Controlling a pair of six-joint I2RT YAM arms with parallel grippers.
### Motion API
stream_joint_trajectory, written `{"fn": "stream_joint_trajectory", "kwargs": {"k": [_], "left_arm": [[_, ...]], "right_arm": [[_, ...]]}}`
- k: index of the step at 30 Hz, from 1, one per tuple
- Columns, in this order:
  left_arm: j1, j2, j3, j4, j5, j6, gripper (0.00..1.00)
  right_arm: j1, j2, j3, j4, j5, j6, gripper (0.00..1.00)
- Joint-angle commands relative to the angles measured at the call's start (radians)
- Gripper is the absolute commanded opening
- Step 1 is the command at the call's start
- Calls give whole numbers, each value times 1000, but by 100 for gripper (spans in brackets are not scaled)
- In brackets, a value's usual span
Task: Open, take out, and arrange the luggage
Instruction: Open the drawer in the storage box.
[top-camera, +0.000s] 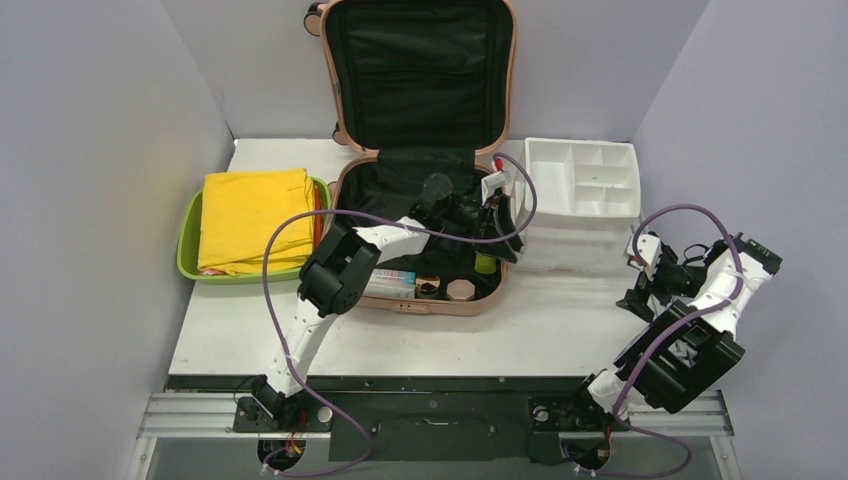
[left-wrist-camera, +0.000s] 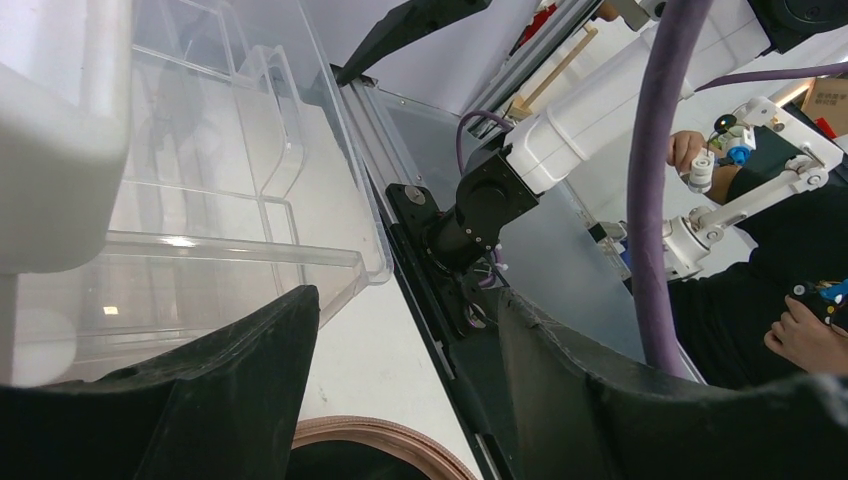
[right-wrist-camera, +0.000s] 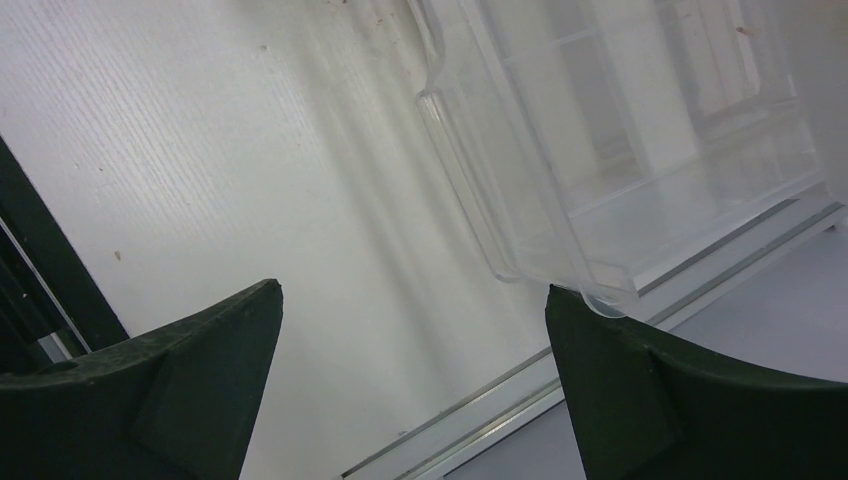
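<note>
The luggage (top-camera: 345, 170), a salmon-pink hard-shell suitcase with black lining, lies open at the back of the table, its lid upright against the wall. Small items lie along its front edge: a clear box (top-camera: 390, 283), two round brown pieces (top-camera: 461, 290) and a yellow-green item (top-camera: 485, 263). My left gripper (top-camera: 508, 238) hangs over the suitcase's right side, open with nothing between its fingers (left-wrist-camera: 408, 295); the pink rim (left-wrist-camera: 385, 440) shows just below them. My right gripper (top-camera: 640, 285) is open and empty (right-wrist-camera: 412, 290) over the table, by the organizer's front right corner.
A white drawer organizer (top-camera: 585, 178) stands right of the suitcase, its clear wall (right-wrist-camera: 600, 180) close to my right fingers. A lime-green tub (top-camera: 187, 240) holding folded yellow cloth (top-camera: 255, 215) sits on the left. Grey walls enclose the table on three sides.
</note>
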Motion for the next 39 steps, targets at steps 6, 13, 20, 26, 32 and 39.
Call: {"fn": "stream_joint_trajectory", "kwargs": {"k": [6,13,20,26,32,39], "left_arm": [[-32,-70,10,4,-17,37,63],[-31,-87,-24,5,-6,46,64],[-41,-103,-52,-8,-8,59,64],[-35,-119,-59,-17,-7,74,66],[3,-140,-57,-51,-18,105,85],[61,-182,-19,-312,-54,275,96]], "right_arm": [[-16,-41,27,-86,-84,-313,100],[-16,-66,-63,-86,-18,-382,100],[-16,-109,-84,-86,0,-381,100],[-18,-146,-71,-86,-12,-349,100],[-21,-176,-64,-87,36,-332,100],[-50,-207,-7,-86,41,-208,100]]}}
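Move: The left hand is poised beside the pulled-out clear drawer, whose middle lies about 11 cm to its right, 2 cm back and 9 cm lower. The white storage box is some 12 cm ahead and 12 cm right; the yellow-green tube in the suitcase is about 4 cm left, 1 cm back and 16 cm below. From the right hand, the drawer's middle is roughly 9 cm ahead, 13 cm left and 5 cm down. Back along the drawer's left side the left hand creeps about 2 cm, then reverses and moves forward some 3 cm while shifting left and rising slightly, its half-open fingers spreading nearly wide. The right hand, empty and still fully open, draws back about 3 cm from the drawer's front right corner and drifts some 2 cm left, dipping before it rises. ##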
